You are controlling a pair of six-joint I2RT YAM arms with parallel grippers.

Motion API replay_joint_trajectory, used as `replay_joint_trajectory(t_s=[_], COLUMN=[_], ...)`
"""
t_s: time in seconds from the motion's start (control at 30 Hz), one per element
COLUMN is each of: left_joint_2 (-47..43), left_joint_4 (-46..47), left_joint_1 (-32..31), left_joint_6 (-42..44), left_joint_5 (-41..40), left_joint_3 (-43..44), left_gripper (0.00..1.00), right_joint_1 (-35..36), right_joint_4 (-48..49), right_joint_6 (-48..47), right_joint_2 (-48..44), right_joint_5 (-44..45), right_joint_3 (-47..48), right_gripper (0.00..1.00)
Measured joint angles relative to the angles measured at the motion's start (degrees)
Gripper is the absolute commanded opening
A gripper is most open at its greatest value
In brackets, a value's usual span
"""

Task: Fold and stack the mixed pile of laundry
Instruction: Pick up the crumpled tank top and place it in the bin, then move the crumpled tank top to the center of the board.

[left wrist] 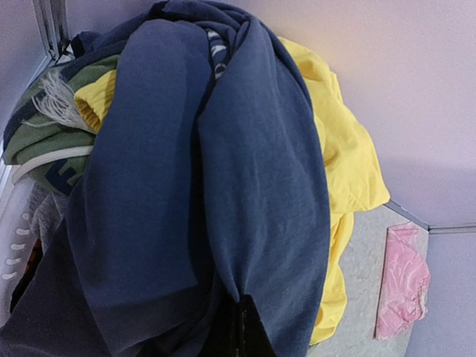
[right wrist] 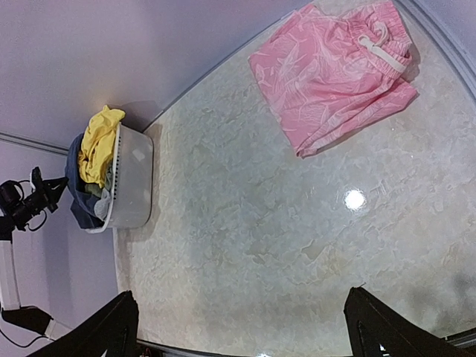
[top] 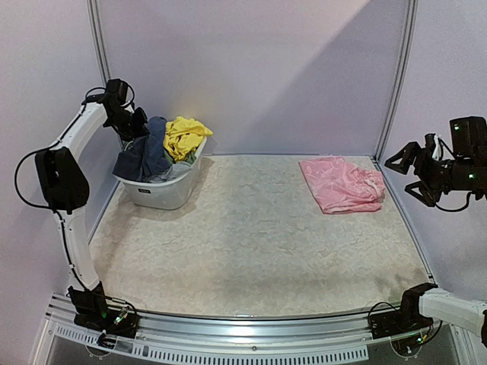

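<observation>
The laundry pile sits in a white tub (top: pixel 163 195) at the back left. A navy garment (top: pixel 151 150) drapes over the tub's rim, with a yellow piece (top: pixel 185 135) beside it. My left gripper (top: pixel 135 123) is shut on a fold of the navy garment (left wrist: pixel 186 186), the cloth pinched at its closed tips (left wrist: pixel 244 306). A green piece (left wrist: pixel 41 137) and the yellow piece (left wrist: pixel 349 163) lie behind it. A pale pink patterned piece (top: pixel 341 183) lies folded on the table at the back right. My right gripper (top: pixel 405 172) hangs open off the table's right edge, with nothing between its fingers (right wrist: pixel 115 327).
The tub (right wrist: pixel 135 175) stands against the back wall by the left frame post (top: pixel 99 38). The marbled table top (top: pixel 251 243) stretches between the tub and the pink piece (right wrist: pixel 335 71). Both arm bases are bolted at the near rail.
</observation>
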Motion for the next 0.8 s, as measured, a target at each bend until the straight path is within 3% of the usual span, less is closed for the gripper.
replay_joint_trajectory(t_s=[0.4,0.8], left_joint_2=[-2.1,-16.6], left_joint_4=[-0.3,9.3], left_joint_1=[-2.3,-2.5], left_joint_6=[-0.9,-9.7], left_joint_5=[1.2,11.3], left_joint_3=[7.2,10.4], left_gripper=[0.0,0.0], right_joint_1=[0.0,0.0], right_joint_4=[0.3,4.3], right_joint_6=[-1.8,-2.2], right_joint_2=[0.9,3.0], right_joint_5=[-0.9,-3.8], right_joint_3=[0.0,-0.5], right_gripper=[0.98,0.98])
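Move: My left fingers are already shut on the top of the blue cloth heaped in the bin. Its bulk hangs roughly 8 cm below them and some 3 cm to the right, neither ahead nor back. The yellow cloth lies about 14 cm to the right and 1 cm ahead, a little lower; the bin's middle is some 6 cm right, 2 cm back and 14 cm down. From my right hand the blue cloth is about 75 cm left, 33 cm ahead and 16 cm lower. Keeping the pinch shut, I lift my left hand, slowly at first and then fast, about 26 cm straight up out of the heap. As it climbs I draw it back some 7 cm and a little to the right, and tip the fingers up by roughly 35 degrees, hauling the blue cloth up after them. ##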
